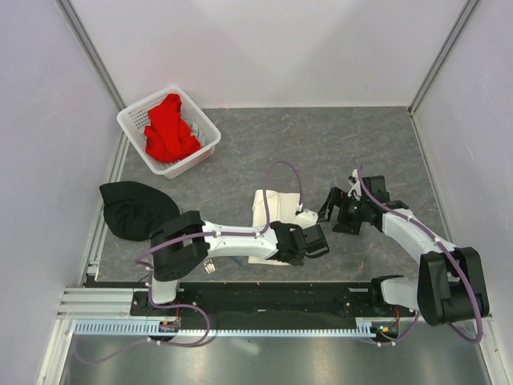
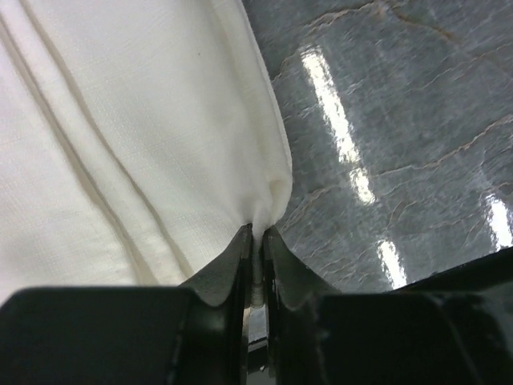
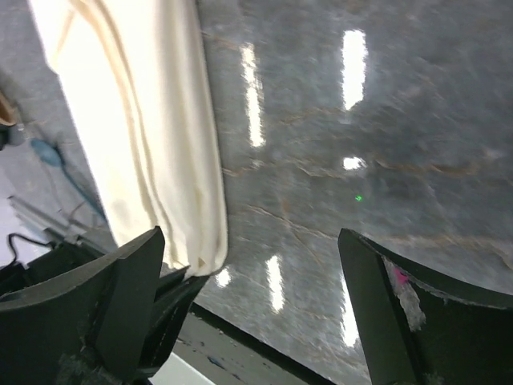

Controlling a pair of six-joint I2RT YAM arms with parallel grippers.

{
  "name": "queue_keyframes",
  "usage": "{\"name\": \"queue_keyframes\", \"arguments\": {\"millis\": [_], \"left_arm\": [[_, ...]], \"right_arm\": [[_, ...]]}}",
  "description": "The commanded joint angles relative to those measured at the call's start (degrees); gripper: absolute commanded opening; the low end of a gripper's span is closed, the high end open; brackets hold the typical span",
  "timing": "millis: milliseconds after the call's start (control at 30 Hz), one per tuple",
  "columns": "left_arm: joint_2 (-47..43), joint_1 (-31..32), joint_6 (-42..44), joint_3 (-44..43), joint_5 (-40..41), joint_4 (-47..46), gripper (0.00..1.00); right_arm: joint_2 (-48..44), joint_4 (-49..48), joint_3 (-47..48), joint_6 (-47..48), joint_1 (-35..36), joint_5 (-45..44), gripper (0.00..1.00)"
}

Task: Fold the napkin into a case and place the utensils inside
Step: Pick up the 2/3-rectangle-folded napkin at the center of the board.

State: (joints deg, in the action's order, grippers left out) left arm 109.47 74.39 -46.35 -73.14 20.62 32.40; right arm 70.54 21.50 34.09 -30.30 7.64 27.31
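Observation:
The cream-white napkin lies folded into a narrow layered strip on the grey table. My left gripper is shut on its corner, with fabric pinched between the jaws; in the top view that gripper sits at the strip's near right end. My right gripper stands wide open over bare table just right of the napkin, holding nothing. The fork's tines peek out under the left arm. The blue spoon shows beyond the napkin in the right wrist view.
A white perforated basket holding a red cloth stands at the back left. A black cloth lies at the left edge. Walls enclose the table on three sides.

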Motion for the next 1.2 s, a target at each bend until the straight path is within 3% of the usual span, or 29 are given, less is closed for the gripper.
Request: {"name": "queue_keyframes", "arguments": {"millis": [0, 200, 467, 1000, 1167], "left_arm": [[-4.9, -0.8, -2.7, 1.3, -2.0, -2.3, 0.14], [-7.5, -1.5, -2.9, 3.0, -3.0, -3.0, 0.12], [-10.4, -2.5, -2.2, 3.4, -4.3, -3.0, 0.11], [-11.3, -2.7, -2.0, 3.3, -6.6, -3.8, 0.11], [-11.6, -2.7, -1.6, 3.7, -7.3, -4.8, 0.11]], "right_arm": [[4.2, -8.0, 1.2, -1.3, 1.2, 6.3, 0.98], [8.9, -13.4, 1.4, -5.1, 5.6, 6.6, 0.98], [11.0, -20.8, -1.3, -9.8, 8.6, 7.3, 0.89], [15.1, -25.4, -1.6, -10.7, 10.2, 7.4, 0.62], [16.3, -26.1, -1.0, -10.7, 10.2, 7.9, 0.47]]}}
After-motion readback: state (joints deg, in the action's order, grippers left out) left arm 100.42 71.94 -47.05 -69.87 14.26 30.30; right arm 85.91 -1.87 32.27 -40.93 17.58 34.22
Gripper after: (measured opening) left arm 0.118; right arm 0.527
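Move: The folded napkin's middle is about 7 cm ahead and 7 cm left of the left fingers, which are already shut on its right edge near the near corner; the blue spoon lies some 20 cm to their left, 1 cm ahead. From the open right hand, the free part of that right edge is roughly 8 cm left, level in reach and 3 cm below. The napkin's middle is about 15 cm left, 1 cm back and 4 cm below the right hand. Keep the left fingers pinched on the napkin's near right corner and raise it straight up about 4 cm, easing to a stop while the hand rolls slightly. Meanwhile sweep the right gripper some 7 cm left and a little down to the napkin's right edge, farther out than the left grip, and bring its wide-open fingers to about half open around the edge. ##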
